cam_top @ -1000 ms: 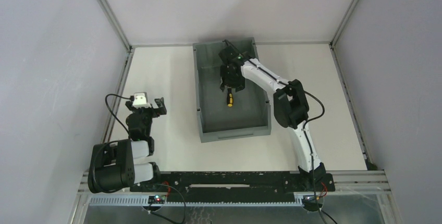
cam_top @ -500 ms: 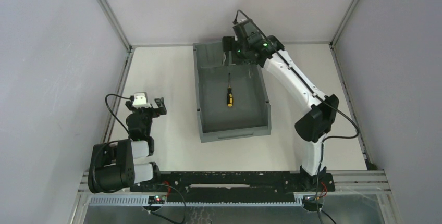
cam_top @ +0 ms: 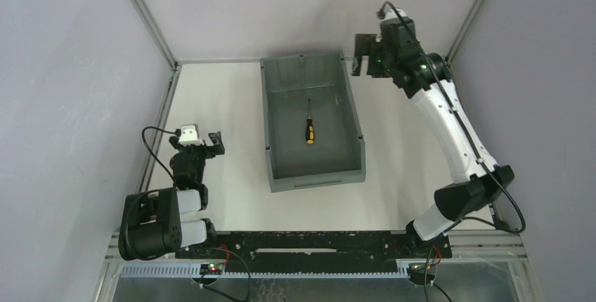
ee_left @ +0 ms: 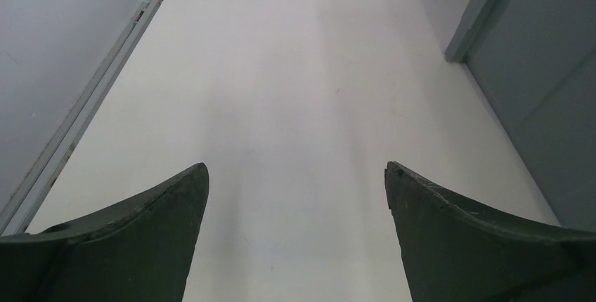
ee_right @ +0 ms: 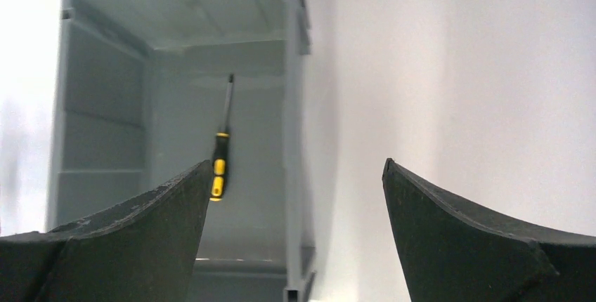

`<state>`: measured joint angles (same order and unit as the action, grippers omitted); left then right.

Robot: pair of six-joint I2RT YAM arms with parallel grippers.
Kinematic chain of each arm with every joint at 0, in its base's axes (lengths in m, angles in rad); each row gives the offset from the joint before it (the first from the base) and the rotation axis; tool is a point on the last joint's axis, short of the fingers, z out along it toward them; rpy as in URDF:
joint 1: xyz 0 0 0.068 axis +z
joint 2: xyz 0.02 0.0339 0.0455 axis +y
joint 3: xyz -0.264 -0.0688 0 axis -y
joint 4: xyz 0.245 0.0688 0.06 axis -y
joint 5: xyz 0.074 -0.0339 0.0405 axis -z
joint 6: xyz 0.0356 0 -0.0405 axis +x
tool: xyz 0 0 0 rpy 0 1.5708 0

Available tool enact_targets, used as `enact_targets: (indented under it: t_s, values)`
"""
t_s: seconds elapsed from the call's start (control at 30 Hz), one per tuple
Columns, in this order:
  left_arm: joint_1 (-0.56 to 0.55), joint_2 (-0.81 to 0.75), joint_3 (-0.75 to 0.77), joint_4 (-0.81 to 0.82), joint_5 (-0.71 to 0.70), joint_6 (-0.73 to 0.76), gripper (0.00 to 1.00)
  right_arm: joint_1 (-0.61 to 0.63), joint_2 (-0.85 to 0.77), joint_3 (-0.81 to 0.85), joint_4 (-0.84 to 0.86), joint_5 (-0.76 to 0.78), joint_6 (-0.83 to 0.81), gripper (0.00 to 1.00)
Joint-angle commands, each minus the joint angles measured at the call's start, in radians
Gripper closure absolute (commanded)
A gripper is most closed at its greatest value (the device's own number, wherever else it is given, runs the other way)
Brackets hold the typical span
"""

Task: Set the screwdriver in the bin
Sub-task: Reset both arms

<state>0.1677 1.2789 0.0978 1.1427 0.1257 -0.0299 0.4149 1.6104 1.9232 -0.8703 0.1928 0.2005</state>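
Observation:
The screwdriver (cam_top: 308, 125), with a thin dark shaft and a black and yellow handle, lies on the floor of the grey bin (cam_top: 351, 116) in the middle of the table. It also shows in the right wrist view (ee_right: 221, 154), inside the bin (ee_right: 295, 105). My right gripper (cam_top: 363, 56) is open and empty, raised to the right of the bin's far right corner; in its wrist view (ee_right: 295, 168) the jaws stand wide apart. My left gripper (cam_top: 213, 140) is open and empty over bare table left of the bin, as its wrist view (ee_left: 295, 172) shows.
Metal frame rails (cam_top: 147, 21) and pale walls enclose the white table (cam_top: 225, 105). A black rail with the arm bases (cam_top: 309, 242) runs along the near edge. The bin's outer wall (ee_left: 534, 70) stands to the right of my left gripper.
My right gripper has let go of the screwdriver, risen out of the bin and swung back and to the right. The screwdriver stays on the bin floor. The left arm has not moved.

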Motion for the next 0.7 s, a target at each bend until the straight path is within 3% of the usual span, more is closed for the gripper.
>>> enact_targets:
  t_s: [0.0, 0.3, 0.67]
  values:
    - [-0.004, -0.013, 0.039, 0.040, -0.005, -0.012, 0.00, -0.082, -0.131, -0.135, 0.065, 0.012, -0.035, 0.02]
    - [-0.002, -0.012, 0.039, 0.042, -0.006, -0.012, 0.00, -0.271, -0.340, -0.419, 0.140, -0.041, -0.044, 0.02]
    - [-0.003, -0.012, 0.039, 0.041, -0.006, -0.011, 0.00, -0.403, -0.542, -0.720, 0.207, -0.117, -0.018, 0.02]
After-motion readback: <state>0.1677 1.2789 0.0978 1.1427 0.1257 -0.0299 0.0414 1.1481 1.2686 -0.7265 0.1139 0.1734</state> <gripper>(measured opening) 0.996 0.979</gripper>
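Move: The screwdriver I have left in the bin lies about 15 cm to my right hand's left, roughly 1 cm ahead and some 29 cm below. The bin's middle sits about 14 cm left, 1 cm back and 26 cm down; its right wall is only some 3 cm left, level fore and aft and 25 cm lower. From my idle left hand, the screwdriver is about 29 cm right, 8 cm ahead and 6 cm below. Empty and already high clear of the bin, my right hand swings away from it, about 15 cm to the right over the bare table, drawing back and sinking some 8 cm each, mostly as the sideways swing slows. The fingers stay wide open, still slanting forward and down, while the wrist turns about 15 degrees clockwise. I touch nothing. ##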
